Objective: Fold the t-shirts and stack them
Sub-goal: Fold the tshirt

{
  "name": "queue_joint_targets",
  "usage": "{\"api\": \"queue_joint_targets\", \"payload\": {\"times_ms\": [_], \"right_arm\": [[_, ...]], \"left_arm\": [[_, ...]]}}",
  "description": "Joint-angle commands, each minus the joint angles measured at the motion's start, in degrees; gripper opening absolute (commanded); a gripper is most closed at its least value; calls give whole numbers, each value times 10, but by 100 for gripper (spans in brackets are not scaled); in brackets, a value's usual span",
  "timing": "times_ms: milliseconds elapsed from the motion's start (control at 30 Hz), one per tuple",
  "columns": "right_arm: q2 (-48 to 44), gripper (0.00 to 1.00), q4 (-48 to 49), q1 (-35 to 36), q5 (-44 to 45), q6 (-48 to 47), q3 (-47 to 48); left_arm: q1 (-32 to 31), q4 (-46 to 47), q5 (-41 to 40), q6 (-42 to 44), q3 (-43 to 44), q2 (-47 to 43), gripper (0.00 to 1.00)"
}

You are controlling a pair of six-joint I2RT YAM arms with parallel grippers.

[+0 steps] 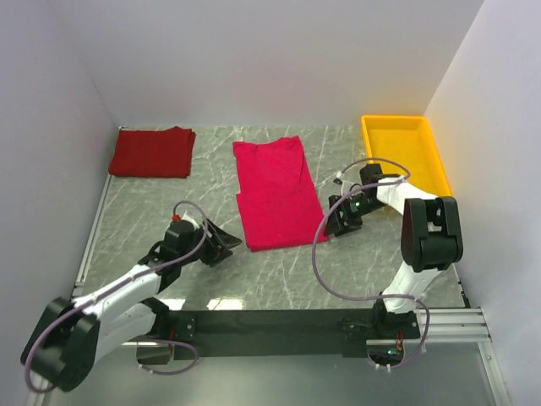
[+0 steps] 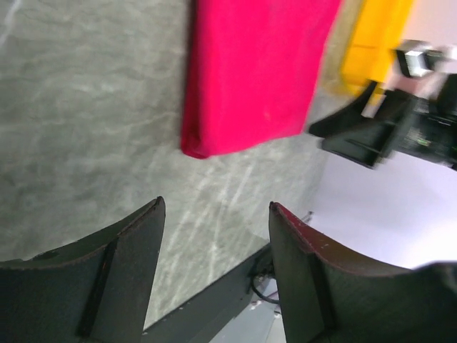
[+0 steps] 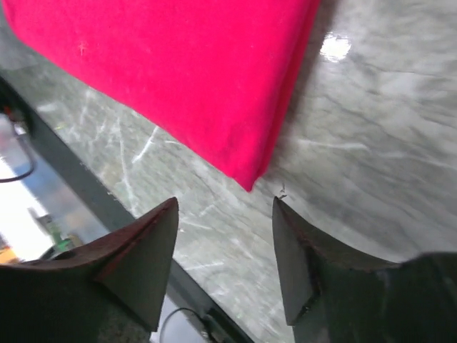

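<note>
A bright crimson t-shirt (image 1: 272, 193) lies folded lengthwise in a long strip on the middle of the table; its near corners show in the left wrist view (image 2: 250, 71) and the right wrist view (image 3: 178, 71). A darker red t-shirt (image 1: 152, 152) lies folded at the back left. My left gripper (image 1: 226, 244) is open just off the crimson shirt's near left corner, nothing between its fingers (image 2: 136, 257). To the right of the shirt's near right corner, my right gripper (image 1: 336, 222) is open and empty too, fingers (image 3: 300, 257) apart over bare table.
A yellow plastic tray (image 1: 431, 161) stands at the back right beside the right arm. White walls close in the table on three sides. A black rail (image 1: 279, 321) runs along the near edge between the arm bases.
</note>
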Motion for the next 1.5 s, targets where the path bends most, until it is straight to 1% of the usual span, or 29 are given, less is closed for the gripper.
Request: {"api": "queue_joint_targets", "payload": {"times_ms": [0,67,133,167,200,233,267,300,433,467,500,533,600,700,967,1233,1467], "right_arm": [[-56,64,-5,-15,24,-33,35],[-70,67,9,-23,28,-56,48],[-71,70,33,-22,26,-75,69],[-69,71,41,-22,25,-77,78],[-54,71,50,-22,22,-75,90],[-43,72,51,-21,15,-67,118],[-21,82,51,-21,2,-61,134],[-10,84,57,-20,-3,-55,148],[34,84,83,-13,-7,-27,205],[59,85,85,-11,-6,-23,219],[74,86,80,-8,-14,-18,232],[89,89,76,-7,-17,-14,262],[123,90,67,-5,-18,-10,286],[132,91,85,-4,-18,5,301],[149,92,84,-4,-26,15,317],[165,93,76,-4,-19,20,333],[205,93,73,6,6,40,358]], "left_arm": [[-4,40,-2,33,51,49,64],[-4,24,-19,60,76,84,64],[2,7,-33,88,127,124,64],[7,-9,-37,114,147,142,64],[11,-15,-39,125,186,160,64],[20,-21,-40,134,205,193,63],[25,-27,-44,149,221,209,62],[32,-37,-48,155,253,225,61],[75,-47,-27,175,315,316,56],[79,-58,-27,187,330,331,55],[82,-76,-33,194,362,344,54],[84,-97,-34,201,377,370,52],[85,-125,-40,221,420,395,50],[85,-146,-35,242,456,431,46],[86,-181,-37,269,518,491,45],[84,-192,-23,282,542,528,44],[84,-178,-4,285,552,545,43]]}}
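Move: The pink t-shirt lies folded lengthwise between the hands, with a second layer's edge running across it. That edge's left corner is about 20 cm ahead of the left hand, 2 cm right and 7 cm below; the shirt's near left corner is level with the hand, some 5 cm right. From the right hand, the edge's right corner is about 16 cm ahead, 5 cm left and slightly below; the near right corner is 3 cm back and 2 cm left, the yellow bin 25 cm ahead and 29 cm right. The left hand comes close over the left corner of the crosswise edge, its touch not to be made out: it travels some 19 cm forward, lifting slightly and then sinking, rolls about 25 degrees with its left side rising, and narrows its fingers. The right hand goes forward about 18 cm along the shirt's right side, arcing up and partly down again, tips its fingers up some 20 degrees and opens wide. ##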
